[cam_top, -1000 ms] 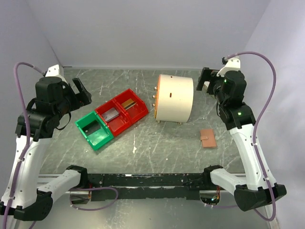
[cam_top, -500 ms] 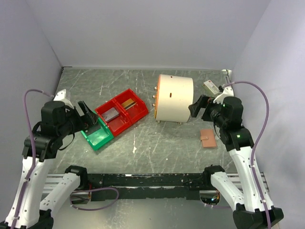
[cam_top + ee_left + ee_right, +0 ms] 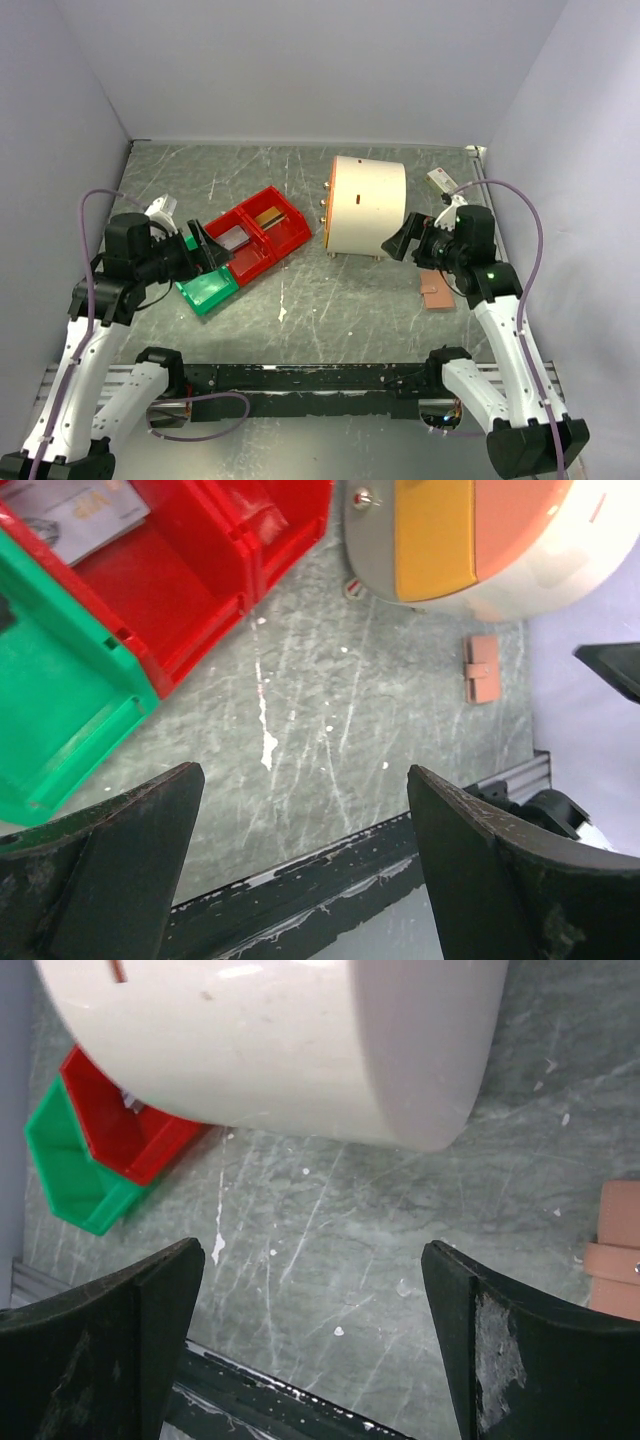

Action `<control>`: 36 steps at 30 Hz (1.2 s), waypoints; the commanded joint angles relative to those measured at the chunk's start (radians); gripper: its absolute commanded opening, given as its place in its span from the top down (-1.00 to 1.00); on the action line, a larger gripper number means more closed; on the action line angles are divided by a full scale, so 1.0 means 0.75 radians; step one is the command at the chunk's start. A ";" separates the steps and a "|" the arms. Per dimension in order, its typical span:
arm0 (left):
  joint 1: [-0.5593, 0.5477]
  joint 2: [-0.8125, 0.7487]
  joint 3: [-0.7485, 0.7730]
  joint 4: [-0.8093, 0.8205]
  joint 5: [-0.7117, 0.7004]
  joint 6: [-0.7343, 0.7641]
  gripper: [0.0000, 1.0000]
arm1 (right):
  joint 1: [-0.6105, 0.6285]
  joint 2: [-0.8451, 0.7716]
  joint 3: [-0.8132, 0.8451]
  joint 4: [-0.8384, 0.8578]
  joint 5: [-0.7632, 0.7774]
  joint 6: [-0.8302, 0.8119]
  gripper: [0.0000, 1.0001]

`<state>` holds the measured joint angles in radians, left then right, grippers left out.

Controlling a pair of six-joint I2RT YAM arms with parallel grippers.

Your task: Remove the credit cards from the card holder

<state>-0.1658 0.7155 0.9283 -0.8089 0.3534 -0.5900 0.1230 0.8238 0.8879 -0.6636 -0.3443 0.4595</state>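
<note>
The card holder (image 3: 437, 293) lies folded shut on the table at the right, partly covered by my right arm; it also shows as a tan wallet (image 3: 483, 668) in the left wrist view and at the frame edge (image 3: 620, 1250) in the right wrist view. A silver-grey card (image 3: 231, 238) lies in one red bin and a gold-brown card (image 3: 266, 216) in the other. My left gripper (image 3: 205, 248) hangs open over the green bin, empty (image 3: 302, 775). My right gripper (image 3: 400, 240) is open and empty (image 3: 312, 1248) beside the cylinder, up-left of the holder.
A big cream cylinder (image 3: 365, 205) with an orange band stands in the middle, between the bins and the holder. Two red bins (image 3: 290, 232) and a green bin (image 3: 212, 288) sit in a row on the left. A small white object (image 3: 440, 180) lies at the back right.
Both arms have come down and inward from the back corners. The left gripper now hangs over the green bin, the right one beside the cylinder near the card holder. The left stays open; the right is starting to close.
</note>
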 commanded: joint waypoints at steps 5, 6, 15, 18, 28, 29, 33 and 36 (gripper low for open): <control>0.021 0.049 -0.044 0.229 0.266 0.023 -0.89 | -0.017 0.191 0.002 0.079 0.165 -0.012 -0.82; 0.022 0.052 -0.059 0.255 0.283 0.017 -0.89 | -0.017 0.219 0.009 0.090 0.191 -0.024 -0.81; 0.026 0.070 -0.145 0.320 0.209 0.129 -0.89 | -0.022 0.443 0.116 0.124 0.457 -0.034 -0.77; 0.027 0.063 -0.172 0.334 0.100 0.188 -0.89 | -0.022 0.493 0.142 0.129 0.558 -0.018 -0.76; 0.027 -0.057 -0.327 0.474 -0.069 0.293 -0.89 | -0.050 0.737 0.359 0.128 0.844 -0.005 -0.77; 0.027 -0.067 -0.350 0.489 -0.081 0.295 -0.89 | -0.059 0.762 0.381 0.122 0.876 -0.002 -0.77; 0.027 -0.059 -0.356 0.499 -0.142 0.304 -0.89 | -0.152 0.852 0.463 0.127 0.900 0.007 -0.78; 0.027 -0.038 -0.354 0.496 -0.156 0.304 -0.89 | -0.221 0.899 0.556 0.097 0.812 -0.010 -0.79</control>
<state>-0.1558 0.6800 0.6567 -0.4904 0.2867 -0.3855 0.0185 1.4685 1.2167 -0.5945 0.2657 0.4488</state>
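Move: The cream drum's middle lies about 14 cm ahead of the right hand, 6 cm left and 9 cm lower, its near right edge closest. The card holder is roughly 10 cm right of that hand and 2 cm back, a small white box some 27 cm ahead and 14 cm right, both 20 cm below. From the left hand, the drum is about 18 cm ahead and 30 cm right; the green bin is 3 cm ahead, 5 cm left, 22 cm below. Sweep the open right gripper forward and down past the cream drum's near right edge, then level off and bear right as well as forward, towards the small white box: about 14 cm forward, 13 cm right and 6 cm down in all. Turn it some 30 degrees clockwise, its left side dipping. Lower the open left gripper about 6 cm, easing slightly forward. ##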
